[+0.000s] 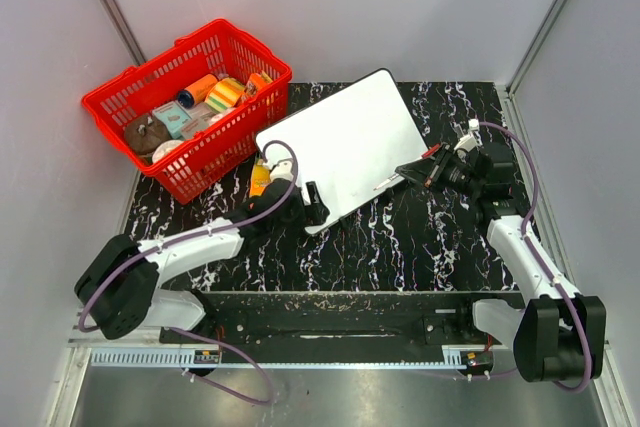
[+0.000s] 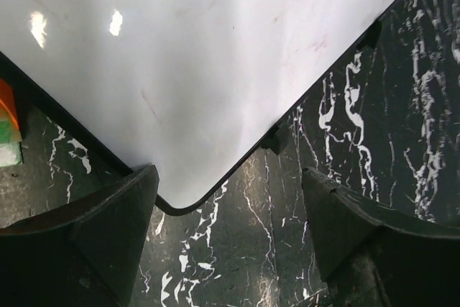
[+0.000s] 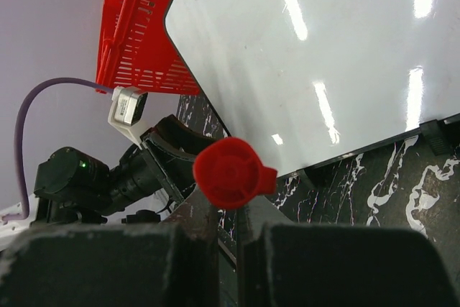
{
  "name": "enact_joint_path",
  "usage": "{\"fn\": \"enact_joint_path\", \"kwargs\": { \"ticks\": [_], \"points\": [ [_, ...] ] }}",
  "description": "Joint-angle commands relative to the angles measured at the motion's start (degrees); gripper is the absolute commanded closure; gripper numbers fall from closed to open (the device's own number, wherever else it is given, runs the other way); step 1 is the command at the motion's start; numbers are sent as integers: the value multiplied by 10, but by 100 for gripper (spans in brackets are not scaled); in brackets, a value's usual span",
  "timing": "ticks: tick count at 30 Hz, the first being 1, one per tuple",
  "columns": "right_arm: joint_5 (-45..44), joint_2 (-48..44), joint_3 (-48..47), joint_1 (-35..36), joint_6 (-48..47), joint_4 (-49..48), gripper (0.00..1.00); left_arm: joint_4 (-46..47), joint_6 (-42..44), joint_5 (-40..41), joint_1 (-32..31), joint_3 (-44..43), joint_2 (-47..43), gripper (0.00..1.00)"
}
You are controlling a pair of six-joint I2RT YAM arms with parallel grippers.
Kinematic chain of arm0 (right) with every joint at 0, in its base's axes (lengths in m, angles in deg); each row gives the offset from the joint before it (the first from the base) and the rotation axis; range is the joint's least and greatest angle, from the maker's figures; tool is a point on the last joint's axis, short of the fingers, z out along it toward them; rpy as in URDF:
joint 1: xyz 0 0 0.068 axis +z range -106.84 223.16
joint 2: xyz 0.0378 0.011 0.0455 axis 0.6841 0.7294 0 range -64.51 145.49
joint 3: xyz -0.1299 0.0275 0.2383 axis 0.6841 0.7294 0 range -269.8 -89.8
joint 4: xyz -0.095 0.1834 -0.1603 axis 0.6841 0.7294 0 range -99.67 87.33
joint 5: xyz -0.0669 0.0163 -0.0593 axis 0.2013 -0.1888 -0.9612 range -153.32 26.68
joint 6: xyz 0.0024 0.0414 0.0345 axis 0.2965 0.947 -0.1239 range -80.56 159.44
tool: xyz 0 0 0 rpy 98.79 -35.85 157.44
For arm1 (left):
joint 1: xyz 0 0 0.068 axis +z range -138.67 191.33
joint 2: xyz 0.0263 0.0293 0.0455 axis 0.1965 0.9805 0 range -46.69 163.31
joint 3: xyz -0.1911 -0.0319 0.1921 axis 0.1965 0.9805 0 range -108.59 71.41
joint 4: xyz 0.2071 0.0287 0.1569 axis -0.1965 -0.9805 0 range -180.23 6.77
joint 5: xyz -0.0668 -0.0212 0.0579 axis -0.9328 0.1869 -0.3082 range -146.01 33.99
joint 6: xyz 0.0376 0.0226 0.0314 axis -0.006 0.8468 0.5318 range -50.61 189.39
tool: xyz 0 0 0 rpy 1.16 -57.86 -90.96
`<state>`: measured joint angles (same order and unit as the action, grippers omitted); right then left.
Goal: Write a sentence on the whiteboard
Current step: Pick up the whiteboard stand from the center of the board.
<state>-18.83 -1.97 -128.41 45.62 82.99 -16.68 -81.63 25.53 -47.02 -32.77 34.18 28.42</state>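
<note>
The whiteboard (image 1: 340, 142) lies tilted on the black marble table, and its face shows plain white in every view. The sentence is out of view. My left gripper (image 1: 311, 204) stands open at the board's near left corner. In the left wrist view that rounded corner (image 2: 180, 203) sits between the two dark fingers (image 2: 108, 228), closer to the left one. My right gripper (image 1: 414, 171) is at the board's right edge, shut on a slim white pen (image 1: 390, 182). The pen's red cap (image 3: 230, 172) points at the right wrist camera, above the closed fingers (image 3: 194, 242).
A red basket (image 1: 190, 107) holding several groceries stands at the back left, touching the board's far left corner. An orange bottle (image 1: 260, 179) lies between the basket and my left arm. The table (image 1: 430, 237) is ringed by pale walls on three sides.
</note>
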Motion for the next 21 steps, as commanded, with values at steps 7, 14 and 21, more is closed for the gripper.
{"fn": "enact_joint_path", "kwargs": {
  "ticks": [7, 14, 21],
  "points": [
    [14, -19, -16, -3, -12, -2, 100, -236, -25, 158, -124, -147, 25, 15],
    [-67, -21, -27, -3, -40, 66, 100, -274, -28, 166, -194, -277, 175, 18],
    [-157, -21, 1, -14, -21, 97, 100, -254, -69, 168, -200, -295, 243, 19]
  ]
}}
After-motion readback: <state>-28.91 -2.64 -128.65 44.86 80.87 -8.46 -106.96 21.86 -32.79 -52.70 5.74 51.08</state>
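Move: The left hand is open over the whiteboard's near corner, which lies about 3 cm back, 1 cm to its left and 5 cm below. The middle of the board's near-right edge is some 9 cm to its right and 2 cm farther out, 5 cm lower; a black foot sits 5 cm right and 1 cm back, another 12 cm right and 4 cm out. From the right hand, still holding the marker, that edge middle is roughly 7 cm left, 3 cm back and 14 cm below. Back first, by some 5 cm and rising slightly off the near corner, then about 9 cm to the right along the near side of the whiteboard's near-right edge and finally down a few centimetres, the left hand swings round towards the middle of that edge. It rolls nearly 20 degrees, left side up, fingers still wide open. Late on, the right hand, keeping its marker, eases down and right about 4 cm. ##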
